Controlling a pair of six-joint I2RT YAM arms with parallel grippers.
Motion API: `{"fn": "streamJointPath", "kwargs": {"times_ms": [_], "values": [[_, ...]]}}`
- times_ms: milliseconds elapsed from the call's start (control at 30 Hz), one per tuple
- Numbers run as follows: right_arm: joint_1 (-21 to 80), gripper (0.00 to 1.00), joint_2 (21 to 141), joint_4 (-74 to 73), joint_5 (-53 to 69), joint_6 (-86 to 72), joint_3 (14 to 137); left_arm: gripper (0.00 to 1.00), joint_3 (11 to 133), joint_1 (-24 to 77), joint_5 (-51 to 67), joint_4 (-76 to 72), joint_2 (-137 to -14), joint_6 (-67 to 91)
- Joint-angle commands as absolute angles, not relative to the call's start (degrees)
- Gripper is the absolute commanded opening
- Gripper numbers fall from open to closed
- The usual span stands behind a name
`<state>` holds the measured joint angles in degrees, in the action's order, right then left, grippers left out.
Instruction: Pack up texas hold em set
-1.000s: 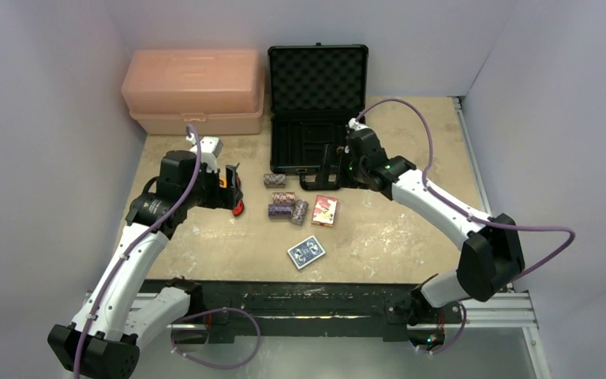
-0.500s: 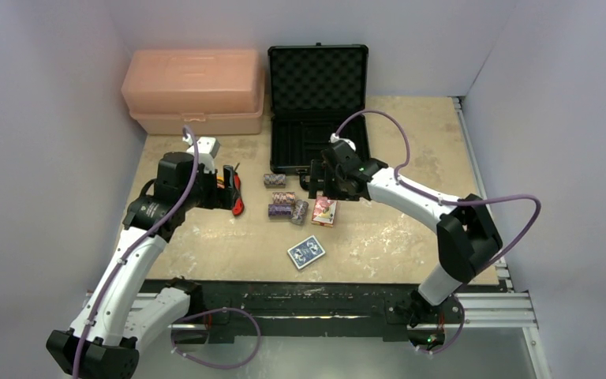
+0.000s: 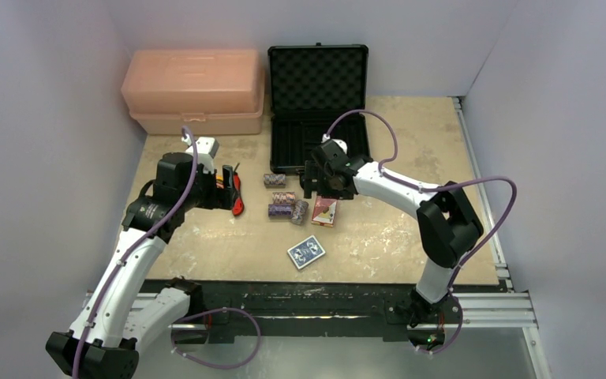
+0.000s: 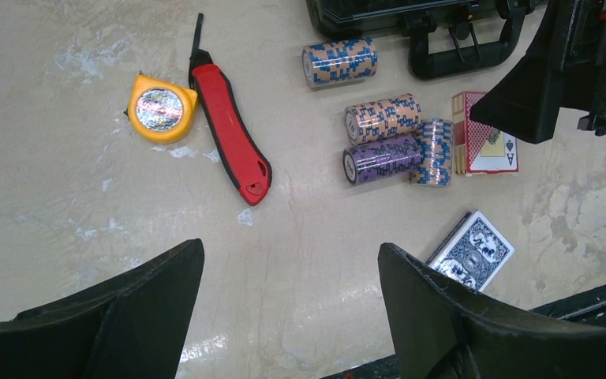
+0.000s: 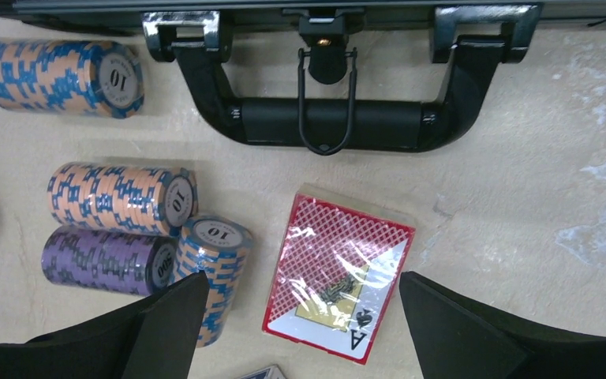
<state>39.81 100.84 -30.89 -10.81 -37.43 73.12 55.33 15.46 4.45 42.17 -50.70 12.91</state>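
The black briefcase [image 3: 318, 110] stands open at the back of the table, with its handle [image 5: 327, 122] facing me. Several striped chip stacks [image 5: 118, 197] lie on their sides in front of it; one is purple [image 5: 102, 259]. The red card deck [image 5: 338, 276] lies just right of them, and the blue deck [image 3: 306, 253] lies nearer the front edge. My right gripper [image 5: 300, 278] hangs open above the red deck, one finger over the nearest chip stack [image 5: 217, 268], the other right of the deck. My left gripper [image 4: 289, 245] is open and empty over bare table, left of the chips.
A large pink toolbox [image 3: 193, 91] sits at the back left beside the briefcase. A red utility knife [image 4: 229, 130] and a yellow tape measure [image 4: 161, 106] lie under the left arm. Walls close in on the left, back and right.
The right arm has swung left and toward me, from the briefcase's front edge to above the red deck. The left arm has barely moved.
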Motion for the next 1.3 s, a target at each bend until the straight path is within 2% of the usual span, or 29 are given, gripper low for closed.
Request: {"fn": "streamJointPath", "kwargs": {"times_ms": [0, 100, 267, 400, 733, 833, 1267], "values": [[41.04, 0.93, 99.58, -29.78, -6.45, -37.12, 75.19, 0.81, 57.58, 15.73, 4.00, 41.77, -50.10, 13.09], [42.29, 0.89, 99.15, -29.62, -5.64, -38.39, 75.98, 0.81, 57.66, 15.74, 3.91, 41.96, -50.19, 13.11], [43.81, 0.74, 100.66, -29.01, -3.92, -39.92, 76.89, 0.81, 57.66, 15.73, 3.61, 42.02, -49.86, 13.10], [44.48, 0.68, 102.04, -27.99, -2.73, -40.95, 76.91, 0.81, 57.57, 15.73, 3.35, 42.01, -49.52, 13.12], [45.70, 0.60, 104.59, -26.92, -2.23, -42.62, 77.30, 0.81, 57.58, 15.73, 2.90, 42.17, -49.40, 13.01], [45.79, 0.52, 105.51, -26.39, -1.64, -42.71, 77.31, 0.81, 57.57, 15.73, 2.77, 42.18, -49.25, 13.01], [45.99, 0.51, 108.60, -26.67, -4.20, -43.51, 77.43, 0.80, 57.48, 15.73, 2.69, 42.02, -49.13, 12.99]]}}
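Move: The right hand is over the red card pack (pack about 2 cm back and 2 right, 5 below). Its target, the slanted blue-and-orange chip roll, lies some 6 cm left and 2 back, also 5 below. The purple roll is about 12 cm left and 2 back, the orange roll 10 left and 2 ahead, the case handle 7 ahead and 1 right. From the left hand, the slanted roll is roughly 16 cm right, 6 ahead and 18 below. Heading for the slanted chip roll, the right hand sweeps about 7 cm left and 3–4 cm back off the card pack, rising about a centimetre on the way, then sinks some 4 cm from that height to bring its fingertips down astride the roll. The fingers narrow from nearly wide open to about half, while the wrist turns a little counter-clockwise and points more steeply down; firm contact can't be made out. ##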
